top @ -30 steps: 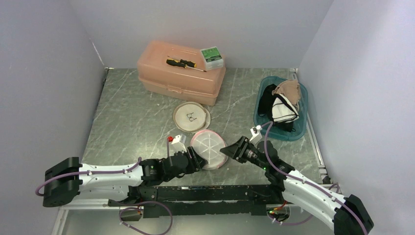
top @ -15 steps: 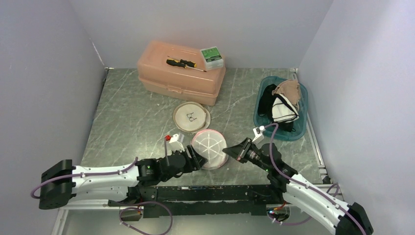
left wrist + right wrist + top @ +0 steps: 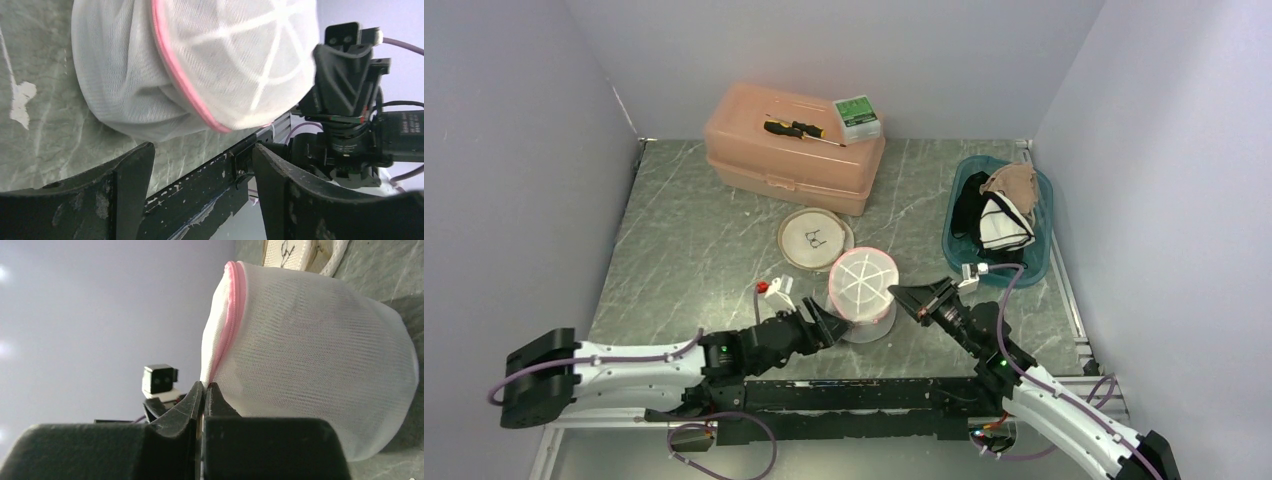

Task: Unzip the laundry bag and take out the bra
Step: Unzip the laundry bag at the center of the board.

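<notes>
The laundry bag (image 3: pixel 864 285) is white mesh with a pink zipper rim and white ribs on its round top. It stands pulled up into a drum shape at the table's front middle. My right gripper (image 3: pixel 898 294) is shut on the bag's pink rim at its right side, as the right wrist view (image 3: pixel 205 386) shows against the mesh (image 3: pixel 310 365). My left gripper (image 3: pixel 828 322) is open and empty just left of and below the bag, its jaws wide apart (image 3: pixel 202 150) with the bag (image 3: pixel 200 65) beyond them. The bra is hidden.
A second flat round mesh bag (image 3: pixel 814 238) lies just behind. A small white and red object (image 3: pixel 776 288) lies left of the bag. A pink toolbox (image 3: pixel 794 150) with a screwdriver (image 3: pixel 802 128) and green box (image 3: pixel 856 115) stands at the back. A blue tub (image 3: pixel 1041 240) of clothes stands right.
My right gripper has moved up and away, pulling the bag's rim with it; the bag went from lying flat to standing up. My left gripper shifted slightly forward and stays open.
</notes>
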Robot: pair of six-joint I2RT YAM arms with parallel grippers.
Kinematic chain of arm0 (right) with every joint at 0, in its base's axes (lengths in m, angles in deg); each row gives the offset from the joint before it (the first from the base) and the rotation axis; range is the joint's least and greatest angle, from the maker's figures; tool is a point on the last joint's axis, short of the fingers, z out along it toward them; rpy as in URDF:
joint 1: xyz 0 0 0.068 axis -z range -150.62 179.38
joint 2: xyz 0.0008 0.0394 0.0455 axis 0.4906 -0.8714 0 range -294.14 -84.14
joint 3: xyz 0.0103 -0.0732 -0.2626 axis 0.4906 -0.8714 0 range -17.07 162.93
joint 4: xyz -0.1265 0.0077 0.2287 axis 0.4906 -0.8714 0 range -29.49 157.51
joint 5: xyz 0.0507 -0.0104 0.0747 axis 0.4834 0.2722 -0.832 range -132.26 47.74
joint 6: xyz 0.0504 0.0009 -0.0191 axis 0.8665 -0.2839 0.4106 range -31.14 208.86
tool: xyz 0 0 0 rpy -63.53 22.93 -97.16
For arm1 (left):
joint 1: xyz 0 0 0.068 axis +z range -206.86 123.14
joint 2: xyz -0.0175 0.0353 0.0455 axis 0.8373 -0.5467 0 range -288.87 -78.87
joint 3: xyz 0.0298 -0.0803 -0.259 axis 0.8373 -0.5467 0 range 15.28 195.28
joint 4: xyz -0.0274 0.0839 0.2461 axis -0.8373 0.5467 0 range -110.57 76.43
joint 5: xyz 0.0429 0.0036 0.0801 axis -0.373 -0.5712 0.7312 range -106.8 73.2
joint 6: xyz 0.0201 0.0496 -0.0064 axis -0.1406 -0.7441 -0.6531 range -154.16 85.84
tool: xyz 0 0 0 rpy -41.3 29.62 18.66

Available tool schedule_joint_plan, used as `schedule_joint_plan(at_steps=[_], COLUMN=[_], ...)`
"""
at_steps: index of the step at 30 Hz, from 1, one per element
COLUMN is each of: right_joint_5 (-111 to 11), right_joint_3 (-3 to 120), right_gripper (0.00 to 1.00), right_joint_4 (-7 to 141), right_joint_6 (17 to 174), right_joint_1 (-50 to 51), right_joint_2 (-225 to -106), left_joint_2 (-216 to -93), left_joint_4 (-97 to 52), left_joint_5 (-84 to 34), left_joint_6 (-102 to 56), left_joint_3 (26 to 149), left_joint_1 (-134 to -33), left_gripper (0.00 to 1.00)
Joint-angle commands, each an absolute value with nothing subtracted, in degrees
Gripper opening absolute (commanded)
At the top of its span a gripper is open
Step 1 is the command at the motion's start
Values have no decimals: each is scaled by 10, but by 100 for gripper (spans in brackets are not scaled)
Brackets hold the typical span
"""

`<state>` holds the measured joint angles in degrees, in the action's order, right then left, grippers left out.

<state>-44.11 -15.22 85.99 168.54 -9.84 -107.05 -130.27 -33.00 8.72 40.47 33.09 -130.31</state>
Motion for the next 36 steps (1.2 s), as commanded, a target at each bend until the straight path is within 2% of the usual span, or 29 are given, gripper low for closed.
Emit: schedule_joint_plan(at_steps=[1,5,9,17,32,34,36], right_joint_5=[-398,-399,-403,-402,-460,-460,-463], right_joint_3=[-135,-145,-143,-137,-150,-149,-147], right_gripper=[0,0,0,0,0,0,0], right_joint_4=[911,907,882,825,849,844,835], right_joint_6=[1726,1738,1730,1705,1703,1699,1691], right_joint_1=[-98,-99,-98,-99,-99,-99,-98], right_joint_2=[-1076,-1076,-1062,-1016,-1033,-1029,-1027], left_joint_2=[-1379,-1430,-1451,-1475,-1539,-1548,-1556], left_joint_4=[-489,-573,-565,-584,-706,-726,-747], left_joint_5=[89,137,165,187,91,85,81], left_joint_6=[440,457,467,493,447,441,432], left_joint_3=[331,327,347,333,331,329,329], left_joint_1=[-1319,-1323,-1323,-1321,-1274,-1272,-1272], left_gripper=[77,77,76,68,66,59,46])
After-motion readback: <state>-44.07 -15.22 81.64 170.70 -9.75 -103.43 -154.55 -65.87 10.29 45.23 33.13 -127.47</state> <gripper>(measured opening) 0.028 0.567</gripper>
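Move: The near end of the laundry bag's pink zipper edge is about 4 cm ahead and 5 cm to the right of the open left gripper, roughly level with it or a touch lower. From the right gripper, which already pinches the edge farther up and holds the bag aloft, that near end is some 7 cm to the left, 1 cm back and a few cm lower. The cream round bag is about 16 cm ahead of the left gripper, 5 cm to its left and 11 cm below. Bring the left gripper about 3 cm to the right first, dipping slightly, then nearly 4 cm forward and a little farther right, until its fingers straddle the near end of the pink edge. Roll its left side down about 10 degrees on the way and narrow the opening without shutting it. Keep the right gripper's shut pinch on the edge nearly in place. ##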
